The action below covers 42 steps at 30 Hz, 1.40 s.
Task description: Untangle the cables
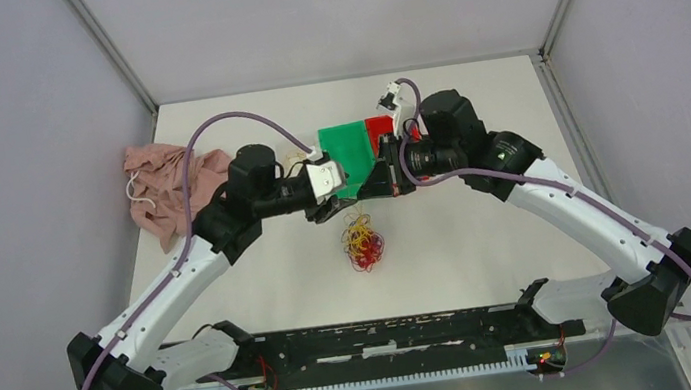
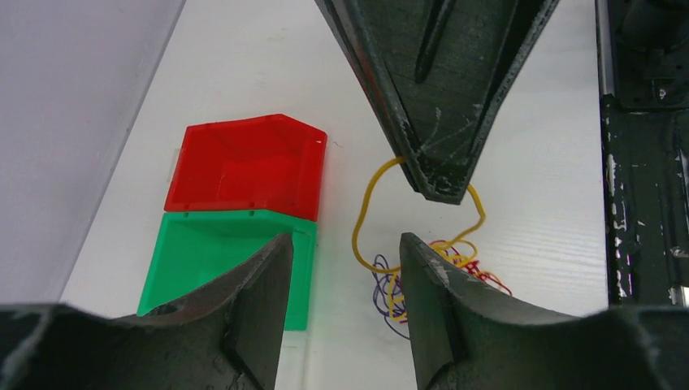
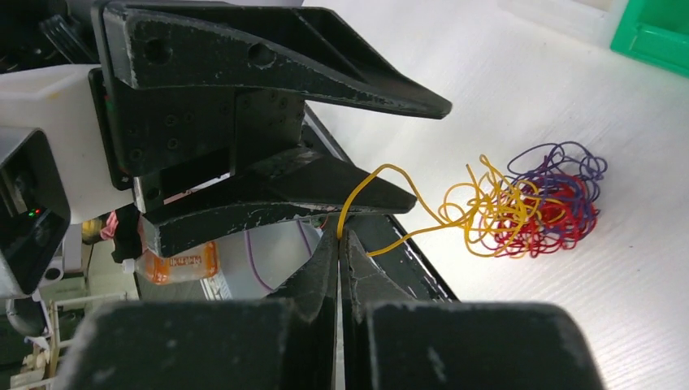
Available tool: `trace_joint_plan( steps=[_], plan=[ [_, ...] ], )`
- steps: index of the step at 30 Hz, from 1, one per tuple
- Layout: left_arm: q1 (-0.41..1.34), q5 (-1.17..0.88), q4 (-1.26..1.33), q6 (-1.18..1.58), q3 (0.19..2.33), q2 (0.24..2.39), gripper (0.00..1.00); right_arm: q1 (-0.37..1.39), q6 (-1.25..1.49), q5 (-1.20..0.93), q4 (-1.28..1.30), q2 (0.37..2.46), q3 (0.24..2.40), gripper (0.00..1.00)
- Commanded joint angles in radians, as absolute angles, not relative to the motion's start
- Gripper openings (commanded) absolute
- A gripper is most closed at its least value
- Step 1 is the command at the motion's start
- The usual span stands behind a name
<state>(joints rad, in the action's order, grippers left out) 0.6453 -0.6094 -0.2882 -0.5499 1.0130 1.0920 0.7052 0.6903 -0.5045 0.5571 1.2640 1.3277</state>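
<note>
The cables (image 1: 364,244) lie as one tangled clump of yellow, red and dark purple loops (image 3: 536,207) on the white table. My right gripper (image 3: 340,237) is shut on a yellow cable (image 3: 404,232), whose loop (image 2: 361,218) is drawn up out of the clump (image 2: 426,272). In the top view the right gripper (image 1: 371,194) hangs just above the clump. My left gripper (image 2: 341,242) faces it with a clear gap between its fingers and nothing gripped. In the right wrist view the left gripper (image 3: 427,153) straddles the raised yellow loop.
A green bin (image 2: 195,260) and a red bin (image 2: 244,166) stand side by side just beyond the grippers, also in the top view (image 1: 346,150). A pink cloth (image 1: 162,184) lies at the table's left edge. The black base rail (image 1: 390,335) runs along the near edge.
</note>
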Motion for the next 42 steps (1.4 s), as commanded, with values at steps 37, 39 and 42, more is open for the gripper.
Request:
trace_joint_plan(
  steps=[37, 39, 42],
  plan=[
    [0.669, -0.711, -0.277, -0.565, 1.217, 1.063, 0.03, 0.655, 0.686, -0.414, 0.308, 1.182, 1.139, 0.80],
    [0.669, -0.705, -0.276, -0.570, 1.231, 1.072, 0.03, 0.665, 0.695, -0.417, 0.285, 1.202, 1.133, 0.81],
    [0.670, -0.694, -0.267, -0.572, 1.255, 1.083, 0.03, 0.686, 0.719, -0.404, 0.244, 1.232, 1.119, 0.81]
  ],
)
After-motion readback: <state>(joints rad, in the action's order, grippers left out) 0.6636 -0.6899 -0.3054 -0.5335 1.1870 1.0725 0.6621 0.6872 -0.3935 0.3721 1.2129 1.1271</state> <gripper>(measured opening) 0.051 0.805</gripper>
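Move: The yellow loop I want with my open left hand sticks out of my right fingertips, about 2 cm to the right of the left hand and level with it. My right hand still pinches it, so from there the loop is only about 1 cm to the left. The cable tangle lies almost straight below, roughly 21 cm under my left hand and some 24 cm under my right. The green tray is about 25 cm ahead of the left hand and 2 cm to its left, some 25 cm lower. I ease my left hand a bit under 2 cm right and shut its fingers on the yellow loop, then lift it about 8 cm, drawing back some 2 cm. As the lift starts, my right fingers open wide and let go; that hand backs off about 6 cm to the right, then dips and swings forward and back left, open, around the strand beneath my left hand. ##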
